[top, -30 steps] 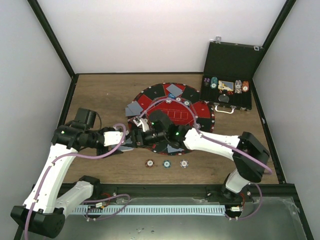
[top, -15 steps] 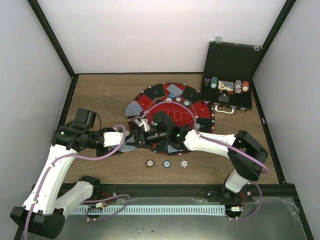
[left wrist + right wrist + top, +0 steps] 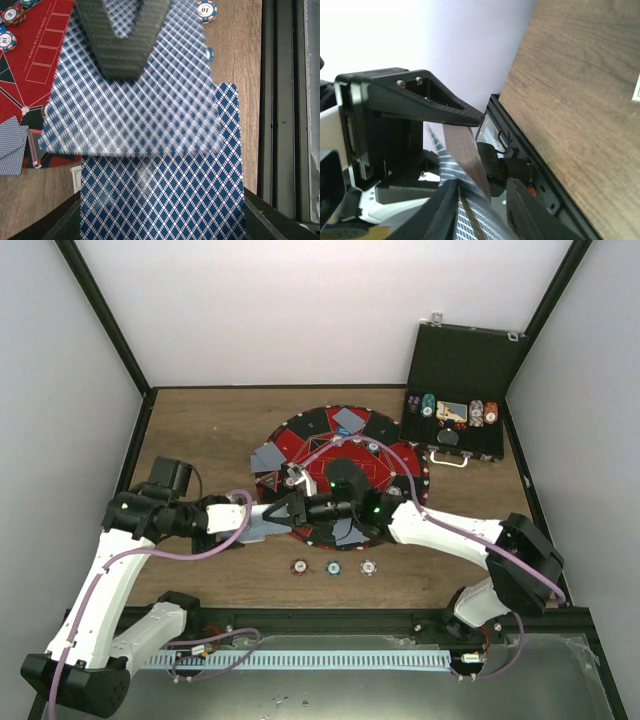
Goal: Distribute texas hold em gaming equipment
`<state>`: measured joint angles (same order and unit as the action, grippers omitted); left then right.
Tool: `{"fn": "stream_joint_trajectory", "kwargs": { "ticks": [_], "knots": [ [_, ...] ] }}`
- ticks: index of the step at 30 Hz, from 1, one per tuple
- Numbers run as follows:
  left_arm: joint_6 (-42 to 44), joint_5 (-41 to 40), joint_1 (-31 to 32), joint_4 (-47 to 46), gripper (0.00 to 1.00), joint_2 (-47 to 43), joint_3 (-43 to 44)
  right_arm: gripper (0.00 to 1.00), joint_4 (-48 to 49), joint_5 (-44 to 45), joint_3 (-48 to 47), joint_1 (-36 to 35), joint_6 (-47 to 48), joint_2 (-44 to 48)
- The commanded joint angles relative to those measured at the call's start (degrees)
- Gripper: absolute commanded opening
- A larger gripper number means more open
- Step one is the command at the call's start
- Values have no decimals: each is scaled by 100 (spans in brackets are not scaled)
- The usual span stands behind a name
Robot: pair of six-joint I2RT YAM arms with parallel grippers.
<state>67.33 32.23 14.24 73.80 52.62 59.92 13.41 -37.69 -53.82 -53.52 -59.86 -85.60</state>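
Note:
My left gripper is shut on a deck of blue-backed playing cards and holds it just left of the mat's near-left edge. My right gripper meets it from the right and is shut on the top card, which sits lifted and shifted off the deck; one of its fingers lies over that card. In the right wrist view the card runs between the jaws of the right gripper, with the left gripper's finger above. Dealt cards lie on the mat. Three chips lie on the table in front.
The round red-and-black mat fills the table's middle, with more cards and chips on it. The open black case with chips stands at the back right. A black rail runs along the near edge.
My right gripper has drawn back to the right with the top card coming off the deck. The left arm has stayed in place with the deck.

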Motion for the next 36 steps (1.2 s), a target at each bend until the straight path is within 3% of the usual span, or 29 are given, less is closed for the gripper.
{"fn": "stream_joint_trajectory", "kwargs": {
  "ticks": [1,6,11,18,22,27,32,36],
  "knots": [
    [109,288,-9,21,4,-77,142,22,-332,289,-17,78,32,394],
    [105,285,-9,4,4,-77,124,6,-559,367,37,153,73,742],
    [104,242,-9,3,4,-79,116,4,-1405,411,-115,555,579,1044],
    [100,229,-9,14,4,-72,132,2,-3622,728,-1095,1752,2410,541],
    [84,224,-9,34,4,-80,141,1,-4874,1939,-2320,1941,3631,-595],
    [37,164,-9,52,4,-85,124,1,-5440,3951,-3698,1921,4699,-1994],
    [6,125,-9,31,4,-131,91,1,-4918,6046,-4404,1701,5733,-2904],
    [-33,136,-9,4,4,-125,49,1,-3559,7398,-4197,1354,7102,-3277]
  ]
}}
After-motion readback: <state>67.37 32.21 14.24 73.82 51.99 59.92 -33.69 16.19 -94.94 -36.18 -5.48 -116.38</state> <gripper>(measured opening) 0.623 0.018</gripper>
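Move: At the right hand's fingertips, already partly between them, is the drawn card, its middle about 1 cm back. The deck in the left hand is some 5 cm to the left and 2 cm lower. The far player's single card lies about 41 cm ahead and 17 cm right, on the mat 22 cm below; the near player's cards are about 8 cm ahead, 17 cm right. From the left hand the drawn card is roughly 6 cm right, 1 cm higher, level fore and aft. Pinching the drawn card fully shut, the right hand first lifts it about 3 cm and draws it rightward from the deck, then sweeps it fast out over the mat towards the far player's card, some 27 cm forward and 15 cm right in all, sinking well below its starting height. On the way the wrist rolls its left-pointing fingers round to point down. The left hand stays still and keeps its grip on the deck. ##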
